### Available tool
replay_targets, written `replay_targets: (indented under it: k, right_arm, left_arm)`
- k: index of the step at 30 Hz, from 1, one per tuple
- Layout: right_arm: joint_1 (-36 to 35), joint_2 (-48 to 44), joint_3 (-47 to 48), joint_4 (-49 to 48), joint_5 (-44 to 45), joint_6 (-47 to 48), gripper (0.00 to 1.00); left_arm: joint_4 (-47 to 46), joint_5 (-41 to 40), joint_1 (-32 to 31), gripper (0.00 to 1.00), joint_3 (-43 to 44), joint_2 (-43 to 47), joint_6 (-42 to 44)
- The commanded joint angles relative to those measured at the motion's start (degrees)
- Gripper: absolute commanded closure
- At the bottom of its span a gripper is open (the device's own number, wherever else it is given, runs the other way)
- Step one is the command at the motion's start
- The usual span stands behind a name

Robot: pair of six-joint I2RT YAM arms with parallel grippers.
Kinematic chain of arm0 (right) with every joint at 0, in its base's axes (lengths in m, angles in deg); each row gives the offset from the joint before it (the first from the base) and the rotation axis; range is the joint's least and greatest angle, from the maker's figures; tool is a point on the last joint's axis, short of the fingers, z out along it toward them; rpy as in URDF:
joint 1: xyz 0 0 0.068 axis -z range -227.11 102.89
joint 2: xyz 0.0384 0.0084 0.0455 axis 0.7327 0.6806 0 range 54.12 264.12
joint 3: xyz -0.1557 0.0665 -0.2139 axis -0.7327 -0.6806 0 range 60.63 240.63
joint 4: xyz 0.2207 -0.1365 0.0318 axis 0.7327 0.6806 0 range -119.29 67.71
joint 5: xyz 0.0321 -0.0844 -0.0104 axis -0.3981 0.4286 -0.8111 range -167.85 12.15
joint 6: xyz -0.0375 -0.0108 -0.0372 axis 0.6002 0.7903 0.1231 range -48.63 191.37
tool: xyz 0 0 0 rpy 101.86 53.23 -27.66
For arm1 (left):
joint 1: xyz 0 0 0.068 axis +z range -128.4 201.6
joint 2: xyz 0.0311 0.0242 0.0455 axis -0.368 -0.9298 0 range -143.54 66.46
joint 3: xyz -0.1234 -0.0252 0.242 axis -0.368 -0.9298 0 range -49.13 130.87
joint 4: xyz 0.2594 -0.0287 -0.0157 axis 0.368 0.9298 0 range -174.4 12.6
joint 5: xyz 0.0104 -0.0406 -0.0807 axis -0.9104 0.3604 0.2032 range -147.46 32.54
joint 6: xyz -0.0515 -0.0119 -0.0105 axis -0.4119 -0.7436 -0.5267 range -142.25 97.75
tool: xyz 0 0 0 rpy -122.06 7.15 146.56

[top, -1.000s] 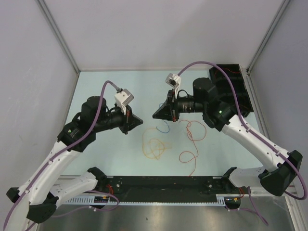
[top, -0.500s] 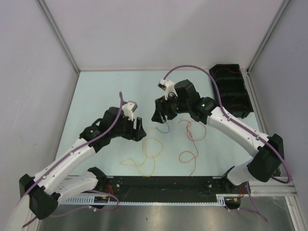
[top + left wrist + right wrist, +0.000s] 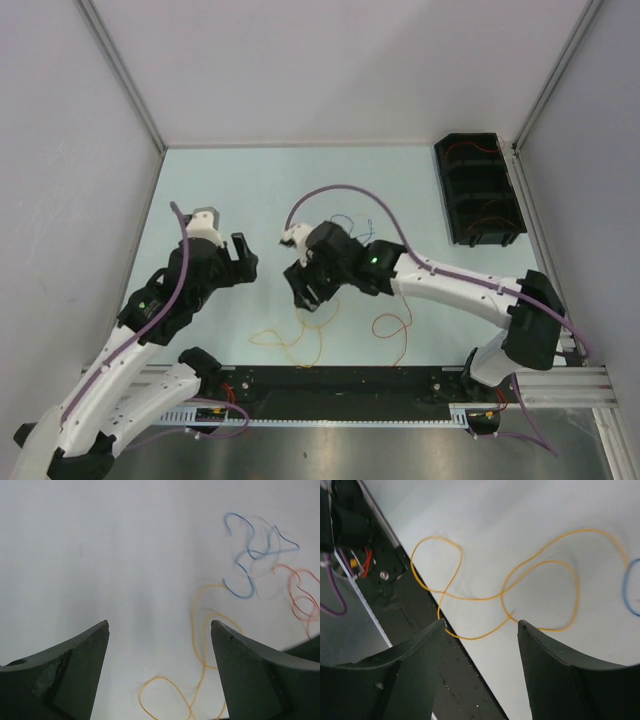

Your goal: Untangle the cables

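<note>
The cables lie loose on the pale table. In the top view a yellow one [image 3: 272, 333] loops near the front edge, a red one [image 3: 392, 322] curls to its right, and a blue one [image 3: 345, 220] lies farther back. My left gripper [image 3: 240, 262] hovers open left of them; its wrist view [image 3: 159, 623] shows the yellow cable [image 3: 200, 645] near the right finger, with the blue cable [image 3: 250, 555] and red cable [image 3: 300, 595] beyond. My right gripper [image 3: 305, 290] is open low over the yellow loops [image 3: 540, 565], empty between the tips [image 3: 481, 622].
A black compartment tray [image 3: 443, 170] with a few wires in it stands at the back right. The black mounting rail [image 3: 395, 605] runs along the table's near edge, and one yellow loop reaches over it. Grey walls close in both sides.
Both grippers were shut a second ago and have opened. The left arm drew back to the left. The right arm swung left and down over the yellow cable, which has spread leftwards.
</note>
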Motion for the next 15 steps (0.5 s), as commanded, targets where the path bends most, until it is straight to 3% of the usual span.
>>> replay_targets:
  k: [1,3,9,15]
  right_arm:
    - [-6.4,3.6,-1.5,-2.7,2.7,3.6,0.36]
    - [-8.0,5.5,-1.6,-4.5,3.0,4.4,0.37]
    - [-10.5,9.6,-1.7,-11.0,-1.3,4.8,0.37]
    - [-11.8,13.5,-1.6,-15.3,-4.8,4.9,0.37]
  left_arm:
    - [4.2,-11.1,3.6,0.12,1.5,1.4,1.7]
    - [2.6,-13.9,5.4,0.12,0.0,2.0,2.3]
    - [0.1,-7.6,13.3,0.11,-1.2,1.9,4.6]
    - [-1.3,-4.9,15.1,0.11,-2.0,1.8,5.1]
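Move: The small near-left loop of the orange cable, where it crosses itself by the table's near edge, lies about 5 cm back and 7 cm to the left of the right hand, some 17 cm below it. The orange cable's bigger loop is about 4 cm ahead and 2 cm left of that hand, the red cable about 5 cm ahead and 20 cm right. The blue cable is roughly 24 cm ahead and 8 cm right. From the left hand the crossing lies some 9 cm back and 9 cm right, 21 cm down. The right hand, empty and open, sinks about 7.5 cm while drawing back towards the table's near edge and swinging left, closing in on the small near-left loop of the orange cable, fast at first and then slowing, with a counter-clockwise turn of some 15 degrees and its fingers still well above the cable. The left hand, also empty and open, swings left away from the orange cable and turns counter-clockwise as it clears the space, staying at almost the same height. ##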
